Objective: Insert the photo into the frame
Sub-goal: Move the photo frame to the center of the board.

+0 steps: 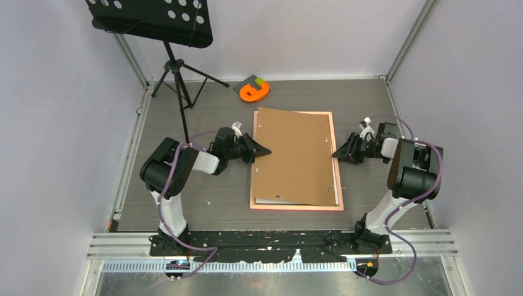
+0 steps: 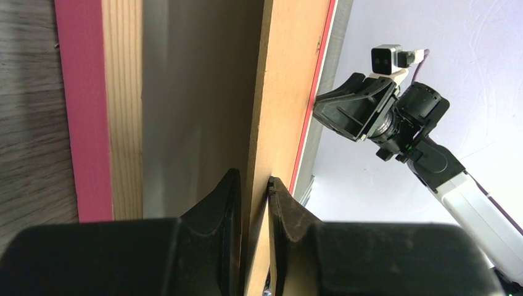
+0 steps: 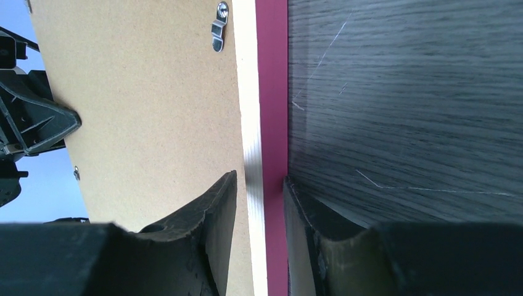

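Note:
The frame (image 1: 296, 208) lies flat mid-table, its pink border showing round a brown backing board (image 1: 296, 154) that sits slightly askew on top. The photo is hidden; only a pale sheet edge (image 1: 290, 200) peeks out under the board's near side. My left gripper (image 1: 264, 150) is at the board's left edge. In the left wrist view its jaws (image 2: 254, 182) straddle the raised board (image 2: 277, 92) with a thin gap, the frame (image 2: 86, 111) lying below. My right gripper (image 1: 337, 153) is only partly open. Its jaws (image 3: 260, 179) span the frame's right rim (image 3: 271, 92), one finger over the board (image 3: 142, 92).
A black music stand (image 1: 176, 74) on a tripod stands at the back left. An orange tape-like object (image 1: 255, 92) lies behind the frame. A metal turn clip (image 3: 219, 28) sits on the board near the right rim. White walls enclose the table.

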Available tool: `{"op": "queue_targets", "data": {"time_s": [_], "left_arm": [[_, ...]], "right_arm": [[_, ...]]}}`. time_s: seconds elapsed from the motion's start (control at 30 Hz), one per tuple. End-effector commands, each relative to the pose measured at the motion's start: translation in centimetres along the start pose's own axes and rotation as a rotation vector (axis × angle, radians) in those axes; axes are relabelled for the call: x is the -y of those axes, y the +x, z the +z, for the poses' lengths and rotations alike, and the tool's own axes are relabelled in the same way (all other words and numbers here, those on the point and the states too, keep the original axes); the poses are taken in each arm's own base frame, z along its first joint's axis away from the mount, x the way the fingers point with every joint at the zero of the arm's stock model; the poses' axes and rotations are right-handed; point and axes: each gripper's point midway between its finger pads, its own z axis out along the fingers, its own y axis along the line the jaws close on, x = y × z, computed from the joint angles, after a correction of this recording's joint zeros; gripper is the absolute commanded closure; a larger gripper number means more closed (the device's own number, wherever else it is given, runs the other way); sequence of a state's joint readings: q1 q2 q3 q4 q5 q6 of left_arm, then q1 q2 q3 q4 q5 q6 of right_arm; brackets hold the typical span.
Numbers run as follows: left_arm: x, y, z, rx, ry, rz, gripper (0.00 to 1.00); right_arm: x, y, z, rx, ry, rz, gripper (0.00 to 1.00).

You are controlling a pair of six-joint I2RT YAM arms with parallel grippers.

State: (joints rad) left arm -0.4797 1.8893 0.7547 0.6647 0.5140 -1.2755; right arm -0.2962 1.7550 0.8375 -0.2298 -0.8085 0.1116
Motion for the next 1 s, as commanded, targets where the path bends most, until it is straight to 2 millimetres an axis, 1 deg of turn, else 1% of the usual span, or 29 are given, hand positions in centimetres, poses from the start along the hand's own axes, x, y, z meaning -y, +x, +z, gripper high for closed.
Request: {"op": "queue_targets", "data": {"time_s": [0.0, 0.13, 0.23, 0.37, 0.53, 0.77, 0.97], "left_arm": [[-1.5, 2.9, -0.1, -0.079, -0.067, -0.026, 0.83], [-1.6, 3.9, 0.2, -0.102, -0.070, -0.023, 0.82], [-2.1, 4.4, 0.5, -0.119, -0.086, -0.023, 0.81], [-2.3, 4.4, 0.7, -0.124, -0.099, -0.008, 0.79], [-2.8, 3.7, 0.8, -0.122, -0.127, 0.023, 0.77], [-3.6, 3.5, 0.9, -0.129, -0.156, 0.039, 0.62], [-3.5, 3.1, 0.7, -0.136, -0.181, 0.069, 0.54]], "right_arm": [[0.5, 1.4, 0.7, -0.046, 0.014, 0.010, 0.60], [0.5, 1.4, 0.8, -0.048, 0.012, 0.011, 0.60], [0.5, 1.5, 0.8, -0.050, 0.011, 0.013, 0.60], [0.5, 1.5, 0.8, -0.051, 0.010, 0.013, 0.60], [0.5, 1.5, 0.9, -0.052, 0.007, 0.012, 0.61], [0.5, 1.5, 0.9, -0.055, 0.004, 0.015, 0.61], [0.5, 1.6, 0.9, -0.058, 0.003, 0.016, 0.61]]}}
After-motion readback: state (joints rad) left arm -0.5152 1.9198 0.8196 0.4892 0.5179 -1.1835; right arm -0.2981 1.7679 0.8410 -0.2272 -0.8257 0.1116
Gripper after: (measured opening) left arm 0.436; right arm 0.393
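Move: My left hand pinches the left edge of the brown backing board, whose middle is about 11 cm to its right and 2 cm lower. The frame it goes into has its middle roughly 12 cm to the right, level fore-and-aft and some 4 cm below. An orange tool lies about 23 cm ahead and 3 cm left of my left hand. From my right hand, at the right rail, the frame's middle is some 13 cm left and 1 cm down. I draw the board's left edge back and a little to the right by about 1 cm, then lower it some 2 cm towards the frame opening with my left hand, tilting slightly while the fingers open from a narrow pinch to nearly half wide and give up their grip. My right hand stays at the frame's right rail, its fingers astride it. ##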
